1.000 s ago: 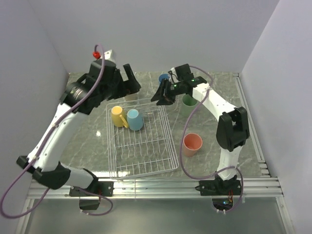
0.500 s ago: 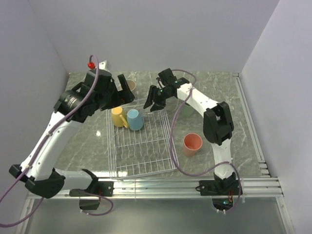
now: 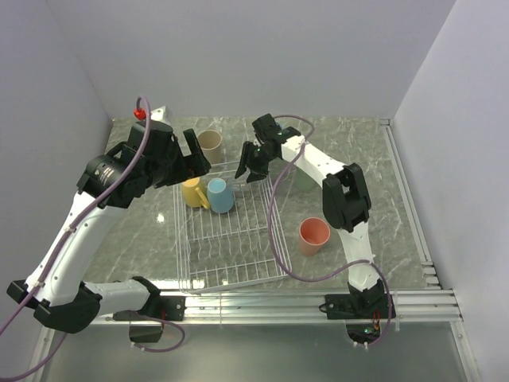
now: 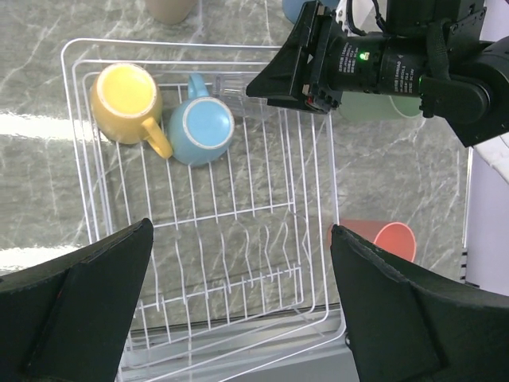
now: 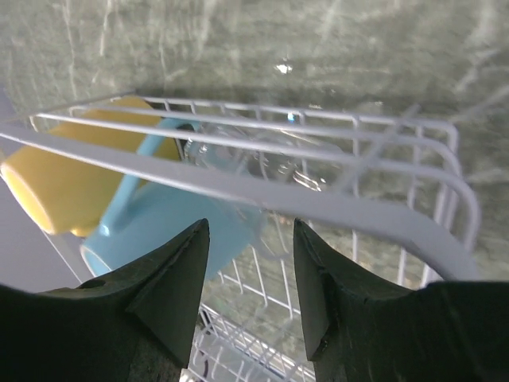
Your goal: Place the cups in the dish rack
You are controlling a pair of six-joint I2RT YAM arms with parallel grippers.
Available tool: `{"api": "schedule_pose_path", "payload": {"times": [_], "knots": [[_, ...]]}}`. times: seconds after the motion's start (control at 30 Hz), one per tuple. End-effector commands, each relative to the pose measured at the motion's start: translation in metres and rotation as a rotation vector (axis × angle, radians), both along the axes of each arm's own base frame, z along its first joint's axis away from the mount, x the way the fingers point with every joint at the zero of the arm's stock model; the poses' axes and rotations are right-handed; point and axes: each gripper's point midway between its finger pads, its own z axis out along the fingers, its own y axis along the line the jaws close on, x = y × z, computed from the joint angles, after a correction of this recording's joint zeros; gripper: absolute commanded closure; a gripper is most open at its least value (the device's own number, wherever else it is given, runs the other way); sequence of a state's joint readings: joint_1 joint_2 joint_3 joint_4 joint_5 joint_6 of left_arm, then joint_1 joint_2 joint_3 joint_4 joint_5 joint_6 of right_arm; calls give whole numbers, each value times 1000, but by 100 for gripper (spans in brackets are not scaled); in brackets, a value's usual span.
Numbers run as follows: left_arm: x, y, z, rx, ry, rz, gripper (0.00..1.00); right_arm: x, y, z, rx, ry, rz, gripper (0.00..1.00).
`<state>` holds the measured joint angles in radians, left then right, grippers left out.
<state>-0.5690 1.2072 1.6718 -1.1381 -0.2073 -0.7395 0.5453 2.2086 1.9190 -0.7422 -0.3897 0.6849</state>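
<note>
The white wire dish rack (image 3: 274, 239) lies mid-table. A yellow mug (image 3: 191, 191) and a light-blue mug (image 3: 220, 196) rest in its far left corner. A beige cup (image 3: 210, 144) stands behind the rack, a salmon cup (image 3: 314, 235) to its right, and a green cup (image 3: 307, 180) is partly hidden by the right arm. The left wrist view shows the blue cup (image 4: 296, 8) at its top edge. My left gripper (image 3: 193, 165) hangs wide open and empty above the rack (image 4: 71, 119). My right gripper (image 3: 248, 173) is open and empty at the rack's far rim (image 5: 318, 203), facing the light-blue mug (image 5: 159, 223).
Grey walls close in the marbled table on three sides. A metal rail runs along the near edge by the arm bases. The right arm's cable loops over the rack's right side and past the salmon cup (image 4: 394, 239).
My right gripper came down towards the rack's far rim. My left gripper came down and nearer, over the rack's far left. No cup moved.
</note>
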Motion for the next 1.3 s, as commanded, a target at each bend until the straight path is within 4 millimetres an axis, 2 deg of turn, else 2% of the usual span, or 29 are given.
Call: {"api": "schedule_pose_path", "payload": {"times": [0.0, 0.1, 0.17, 0.3, 0.33, 0.4, 0.5, 0.53, 0.6, 0.63, 0.67, 0.73, 0.77, 0.83, 0.87, 0.93, 0.97, 1.0, 1.03, 1.07, 1.1, 1.13, 1.17, 1.2, 1.23, 1.27], "knots": [[-1, 6, 2, 30, -17, -17, 1, 7, 18, 4, 27, -16, -10, 46], [0, 10, 0, 43, -13, -22, 0, 4, 33, 4, 72, -7, -10, 48], [-1, 11, 0, 42, -12, -29, 1, 4, 41, 4, 93, -11, -11, 54], [-1, 11, -3, 37, -6, -42, 1, 4, 44, 6, 107, -13, -27, 89], [0, 12, -2, 33, -8, -41, 1, 4, 43, 6, 97, -16, -29, 94], [-1, 10, -5, 30, -2, -48, 1, 4, 34, 6, 65, -21, -22, 100], [1, 6, -8, 13, 3, -57, 1, 5, 19, 10, 18, -40, -31, 100], [1, 5, -10, 11, 8, -57, 1, 6, 10, 7, 1, -36, -45, 100], [4, 1, -9, -4, 2, -64, 1, 11, -7, 18, -30, -76, -76, 100], [5, -1, -10, -10, 1, -67, 1, 12, -23, 15, -59, -67, -101, 100], [7, -2, -10, -13, 1, -67, 1, 14, -31, 25, -64, -87, -113, 100], [10, -6, -10, -23, -1, -74, 1, 16, -53, 28, -117, -101, -142, 100], [11, -8, -12, -25, 5, -80, 1, 18, -63, 41, -115, -128, -147, 100], [15, -16, -13, -49, -3, -102, 1, 13, -73, 49, -137, -137, -145, 100], [13, -24, -18, -73, 8, -139, 1, 9, -77, 63, -128, -161, -143, 100], [16, -43, -7, -158, -41, -203, 1, -2, -80, 72, -105, -159, -134, 100], [9, -58, -2, -225, -39, -277, 0, -10, -79, 96, -55, -195, -129, 100], [7, -66, -7, -274, -21, -291, 1, -7, -74, 112, 15, -235, -130, 100], [10, -76, 16, -356, -110, -334, 1, -28, -61, 116, 129, -190, -65, 100], [7, -83, 21, -407, -125, -364, 1, -40, -58, 147, 229, -230, -43, 100], [-3, -97, 21, -494, -95, -432, 1, -38, -52, 171, 348, -263, -52, 100], [-5, -101, 28, -541, -118, -463, 1, -49, -50, 171, 410, -234, -43, 100], [-6, -107, 52, -602, -207, -508, 1, -70, -46, 202, 533, -240, 17, 100], [-11, -111, 53, -647, -193, -537, 1, -71, -41, 229, 642, -268, 15, 100], [-12, -112, 59, -665, -214, -546, 1, -77, -42, 234, 689, -255, 23, 100], [-11, -113, 63, -676, -233, -552, 1, -92, -40, 253, 752, -256, 68, 100]]}}
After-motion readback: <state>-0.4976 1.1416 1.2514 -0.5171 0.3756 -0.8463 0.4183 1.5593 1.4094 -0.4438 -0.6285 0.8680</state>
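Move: The clear cup lies in the far end of the rack, about 5 cm left of the right hand's point, about 1 cm nearer the base and 4 cm lower. The light-blue cup sits some 8 cm left and 5 cm back from that hand, with the yellow cup 16 cm left and 4 cm back; the green cup stands about 19 cm right, level with it. From the raised left hand the clear cup is roughly 13 cm ahead, 9 cm right and 28 cm down. The clear cup's rim is pinched as the right hand slides about 4 cm left and closes from half open. That hand pulls right roughly 10 cm, then lifts the cup steeply some 15 cm while drawing back, fingers tilting up towards level. Late on, the open left hand swings right towards the cup, rolling and turning clockwise. ##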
